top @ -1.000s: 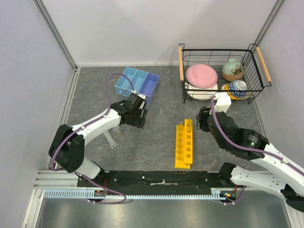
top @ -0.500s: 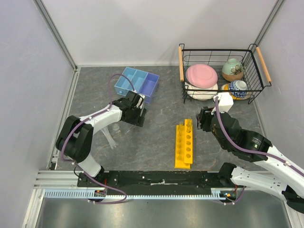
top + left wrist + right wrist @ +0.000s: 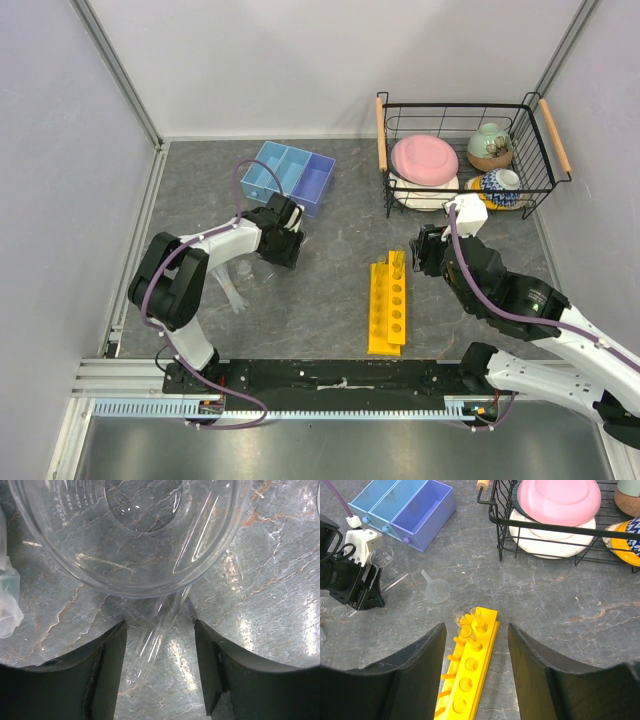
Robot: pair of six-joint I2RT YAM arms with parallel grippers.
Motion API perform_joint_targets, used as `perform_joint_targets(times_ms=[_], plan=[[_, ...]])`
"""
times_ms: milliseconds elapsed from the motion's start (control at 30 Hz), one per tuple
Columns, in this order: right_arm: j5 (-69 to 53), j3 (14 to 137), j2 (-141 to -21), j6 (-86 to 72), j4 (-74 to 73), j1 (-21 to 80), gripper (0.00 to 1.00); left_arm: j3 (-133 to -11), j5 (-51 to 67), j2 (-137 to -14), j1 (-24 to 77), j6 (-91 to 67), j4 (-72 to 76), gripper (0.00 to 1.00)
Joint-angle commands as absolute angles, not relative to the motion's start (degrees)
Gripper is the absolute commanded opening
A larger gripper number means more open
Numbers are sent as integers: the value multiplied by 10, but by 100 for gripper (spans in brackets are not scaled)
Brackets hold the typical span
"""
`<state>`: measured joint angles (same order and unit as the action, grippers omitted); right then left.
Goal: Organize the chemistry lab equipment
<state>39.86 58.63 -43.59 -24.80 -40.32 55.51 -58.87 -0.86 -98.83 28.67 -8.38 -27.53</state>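
My left gripper (image 3: 160, 630) is open low over the table, and a thin clear test tube (image 3: 150, 655) lies flat between its jaws without touching either. The tube's far end runs under a small clear beaker (image 3: 130, 535) just ahead. From above, the left gripper (image 3: 288, 243) sits below the blue three-compartment tray (image 3: 290, 175). My right gripper (image 3: 476, 630) hangs open and empty over the far end of the yellow rack (image 3: 470, 680), which holds two upright test tubes (image 3: 476, 614). A clear funnel (image 3: 437, 590) lies between the rack and the left gripper.
A black wire basket (image 3: 455, 150) with a pink plate (image 3: 557, 500) and ceramic bowls stands at the back right. A cream lump in clear wrap (image 3: 7, 605) lies left of the beaker. More clear glassware (image 3: 238, 280) lies left of the left gripper.
The left arm's elbow has swung right and its gripper has shifted slightly down-left over the tube. Its jaws have narrowed a little. The right arm has barely moved.
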Motion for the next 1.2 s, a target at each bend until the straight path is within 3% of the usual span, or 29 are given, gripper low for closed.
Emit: perform_joint_targets(times_ms=[0,67,233,700,1033,1167], plan=[[397,586,-431,-242,-385,556,60,-590,2,-993,287,-69,-267,58],[394,588,-431,-244,-390,556,60,-590,3,-991,288,-72,-270,50],[389,594,-424,-255,-405,557,59,-593,-35,-994,309,-89,-295,42],[375,596,-420,-305,-464,556,59,-604,-54,-998,438,-115,-360,6],[345,638,-440,-312,-518,557,59,-580,52,-843,454,-166,-414,3],[273,638,-450,-295,-507,556,60,-586,152,-770,452,-166,-413,3]])
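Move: A test tube lies slantwise on the table with its near end between the left hand's open fingers; its middle is about 5 cm ahead and 4 cm to the right. The beaker stands close by it, some 10 cm ahead and 4 cm right; the white pouch is roughly 11 cm ahead and 12 cm left, the funnel some 5 cm ahead and 15 cm right. From the right hand the tube is about 13 cm ahead, 28 cm left and 29 cm below. Close the left fingers on the near end of the test tube, already starting to draw it back and right, away from the beaker, low over the table for about 8 cm while turning clockwise some 15 degrees. Then lift it about 6 cm, still easing back, grip kept. Meanwhile let the empty right hand draw back and sink a couple of centimetres, tipping slightly down. ##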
